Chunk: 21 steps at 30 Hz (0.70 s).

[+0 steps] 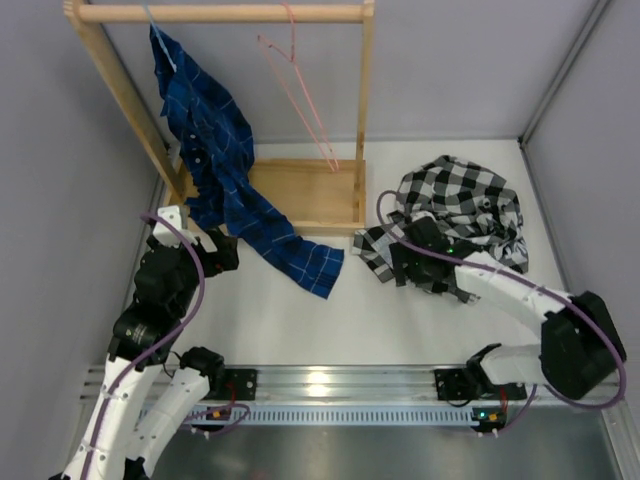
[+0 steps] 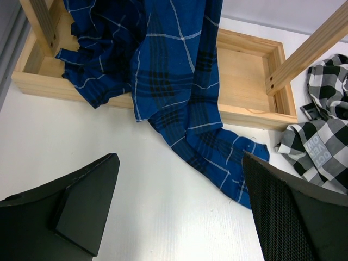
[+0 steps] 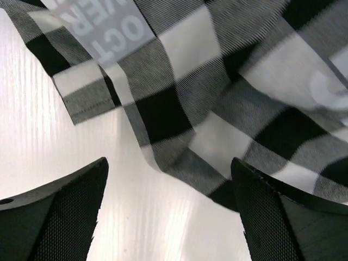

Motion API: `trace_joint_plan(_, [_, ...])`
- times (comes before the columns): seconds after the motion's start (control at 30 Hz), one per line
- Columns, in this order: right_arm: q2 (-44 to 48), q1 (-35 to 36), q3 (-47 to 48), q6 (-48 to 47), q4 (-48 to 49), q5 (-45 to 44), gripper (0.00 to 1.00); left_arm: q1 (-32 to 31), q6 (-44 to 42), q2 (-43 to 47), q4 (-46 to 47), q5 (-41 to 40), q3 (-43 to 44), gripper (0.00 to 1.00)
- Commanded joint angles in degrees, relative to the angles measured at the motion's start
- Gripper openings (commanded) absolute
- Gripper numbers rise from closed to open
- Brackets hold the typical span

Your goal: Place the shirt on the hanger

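Note:
The black-and-white checked shirt (image 1: pixel 460 205) lies crumpled on the table at the right, its white-lettered flap (image 3: pixel 103 24) spread toward the wooden rack. The thin pink hanger (image 1: pixel 300 90) hangs bare from the rack's top rail. My right gripper (image 1: pixel 398 262) hovers low over the shirt's near left edge. In the right wrist view its jaws (image 3: pixel 168 163) stand wide open, with a fold of checked fabric (image 3: pixel 217 81) reaching between the fingertips but not pinched. My left gripper (image 1: pixel 222 250) is open over bare table (image 2: pixel 179 157), with the shirt (image 2: pixel 321 147) at its far right.
A wooden rack (image 1: pixel 215 13) with a box base (image 1: pixel 300 190) stands at the back. A dark blue plaid shirt (image 1: pixel 215 150) hangs from a pale blue hanger (image 1: pixel 152 20) and trails over the base onto the table (image 2: pixel 217 147). Grey walls close both sides.

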<state>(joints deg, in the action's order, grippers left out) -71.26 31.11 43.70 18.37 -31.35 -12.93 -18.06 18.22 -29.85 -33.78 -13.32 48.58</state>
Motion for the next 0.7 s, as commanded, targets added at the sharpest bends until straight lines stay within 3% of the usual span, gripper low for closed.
trace_joint_plan(0.0, [-8.43,4.48,7.09,-4.39,2.26,-7.89,0.87,-0.22,-0.73,0.40,2.93,0.93,-0.50,0.98])
trace_joint_plan(0.13, [-18.36,4.14,9.73,-5.27,4.09,-11.24,0.74,-0.22,-0.82,0.58,2.93,0.84,-0.67,0.98])
trace_joint_plan(0.23, [-20.75,3.17,10.70,-5.62,5.60,-11.51,0.60,-0.22,-0.73,0.67,2.93,1.19,-0.68,0.98])
trace_joint_plan(0.27, [-22.41,3.16,11.31,-5.89,5.34,-12.03,0.48,-0.22,-0.73,0.49,2.93,1.28,-0.68,0.98])
trace_joint_plan(0.33, [-23.30,3.16,12.81,-6.24,5.43,-12.21,0.35,-0.22,-0.81,0.31,2.93,1.46,-0.59,0.98])
trace_joint_plan(0.43, [-23.57,3.08,14.39,-6.51,5.51,-11.07,0.00,-0.22,-0.82,0.49,2.93,1.28,-0.59,0.98])
trace_joint_plan(0.67, [-14.62,-1.04,20.97,-5.81,5.87,-6.15,0.00,-0.22,-0.90,0.14,2.84,1.28,-0.68,0.98])
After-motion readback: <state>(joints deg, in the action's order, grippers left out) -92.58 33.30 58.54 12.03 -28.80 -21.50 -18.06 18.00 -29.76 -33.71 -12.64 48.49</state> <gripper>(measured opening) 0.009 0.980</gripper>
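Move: Just ahead of the open right fingers, about 4 cm out, 1 cm left and 5 cm down, lies the checked shirt's near part, below its grey lettered label. The label sits some 8 cm ahead and 4 cm left, the rack's right foot roughly 13 cm ahead and 11 left, and the blue shirt's lower end about 1 cm ahead and 18 left, all some 5 cm down. From the left hand, the near part is about 7 cm ahead, 35 right and 26 down. Dipping forward and down about 4 cm into the checked shirt's near part, the right hand shuts its wide-open fingers there, pinching a fold beside the grey label while its left side rolls down some 15 degrees. Then it carries on forward and rises about 3 cm, keeping the pinch. ##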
